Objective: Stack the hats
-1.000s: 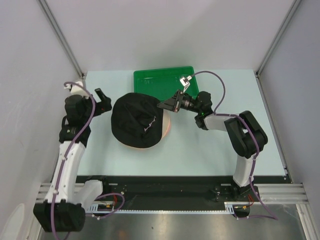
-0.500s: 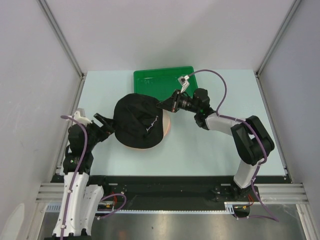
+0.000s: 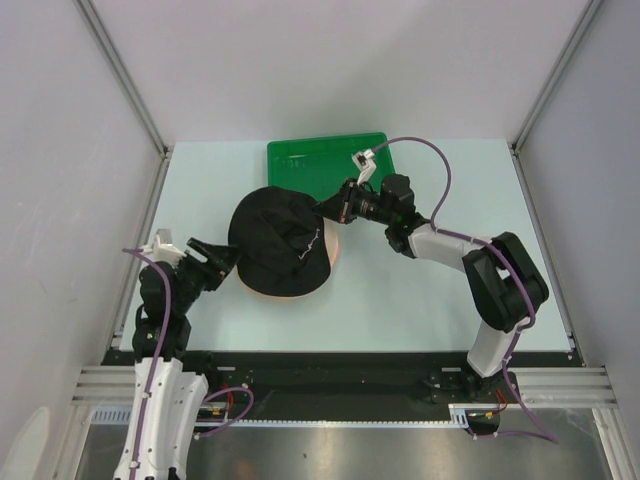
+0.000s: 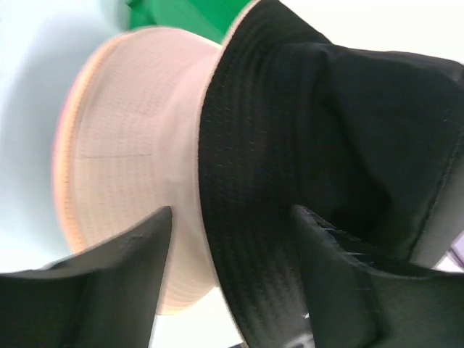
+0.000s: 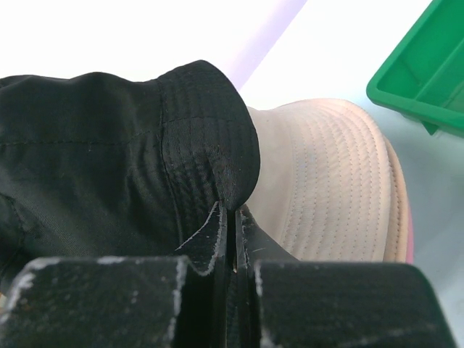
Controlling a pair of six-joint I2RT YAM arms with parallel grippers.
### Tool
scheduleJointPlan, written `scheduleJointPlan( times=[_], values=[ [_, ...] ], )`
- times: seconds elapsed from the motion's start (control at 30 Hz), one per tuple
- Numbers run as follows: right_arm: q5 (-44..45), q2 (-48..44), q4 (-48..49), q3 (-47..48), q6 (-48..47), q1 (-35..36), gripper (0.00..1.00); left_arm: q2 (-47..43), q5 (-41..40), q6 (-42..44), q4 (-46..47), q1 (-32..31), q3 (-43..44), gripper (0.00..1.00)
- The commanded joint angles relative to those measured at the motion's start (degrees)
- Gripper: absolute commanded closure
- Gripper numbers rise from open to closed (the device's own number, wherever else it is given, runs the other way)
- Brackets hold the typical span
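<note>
A black hat [image 3: 275, 235] lies over a beige hat [image 3: 336, 250] on the table; a thin pink edge shows under the beige one in the right wrist view. My right gripper [image 3: 325, 207] [image 5: 233, 217] is shut on the black hat's [image 5: 109, 145] far right brim, just above the beige hat [image 5: 326, 188]. At the hat's near left side, my left gripper [image 3: 230, 260] [image 4: 230, 214] is open. The black hat's [image 4: 246, 203] brim runs between its fingers [image 4: 130, 268], with the beige hat [image 4: 130, 145] to the left.
A green tray [image 3: 300, 160] stands right behind the hats, its corner visible as the green tray [image 5: 428, 72] in the right wrist view. Grey walls close in the table on three sides.
My left arm has swung down and in to the hat's near left rim, and its jaws have narrowed around the black brim. The right gripper has stayed in place with the brim.
</note>
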Motion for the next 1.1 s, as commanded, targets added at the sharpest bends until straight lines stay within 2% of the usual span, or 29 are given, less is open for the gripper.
scheduleJointPlan(
  times=[0.0, 0.13, 0.23, 0.27, 0.37, 0.53, 0.67, 0.83, 1.07],
  values=[
    [2.3, -1.9, -2.7, 1.6, -2.3, 0.4, 1.0, -0.5, 7.0, -5.1, 6.8, 0.2, -2.4, 0.39],
    [2.5, -2.3, -2.8, 1.6, -2.2, 0.4, 1.0, -0.6, 6.7, -5.3, 7.4, 0.2, -3.2, 0.6],
    [2.7, -2.7, -3.6, 1.7, -2.7, 0.6, 1.0, -0.5, 4.1, -4.1, 5.1, 0.2, -2.1, 0.71],
    [2.7, -3.1, -3.9, 1.7, -2.8, 0.6, 1.0, -0.3, 3.0, -3.4, 4.5, 0.2, -2.0, 0.79],
    [2.8, -4.6, -4.9, 1.6, -2.8, 0.5, 1.0, 0.5, -0.2, -1.7, 3.6, 0.2, -1.1, 0.94],
    [4.5, -6.7, -8.0, 1.7, -3.9, 0.7, 1.0, 2.4, -10.7, 0.7, 2.0, 0.2, 0.1, 1.0],
    [6.7, -6.5, -11.1, 1.2, -4.8, 0.4, 1.0, 5.8, -14.2, -0.9, 5.6, 0.2, -2.6, 1.0],
    [7.3, -5.2, -10.8, -1.3, -3.8, -0.3, 1.0, 11.1, -13.5, -5.0, 14.3, 0.2, -8.3, 1.0],
    [9.8, -4.2, -11.2, -6.7, -2.9, -1.4, 1.0, 17.8, -15.5, -4.0, 20.8, 0.2, -10.8, 1.0]
  ],
)
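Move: The black hat's middle is some 11 cm to the left hand's right, 4 cm ahead and 3 cm below; its left brim already runs between that hand's open fingers. The right hand holds the opposite brim, the hat's middle about 9 cm left, 5 cm back and 3 cm below it. The pale hat stack lies beneath, about 7 cm ahead, 13 cm right and 10 cm below the left hand; the green tray is about 31 cm ahead, 24 cm right, 17 cm below. Nearly in place at first, edging about 1 cm right, the left hand shuts its fingers and pinches the black hat's left brim; then it carries that edge forward and down, about 5 cm each, and some 3 cm left, turning about 10 degrees counter-clockwise. The right hand keeps its pinch on the opposite brim, drifting about 1.5 cm left and rising a centimetre before sinking about 2 cm. ##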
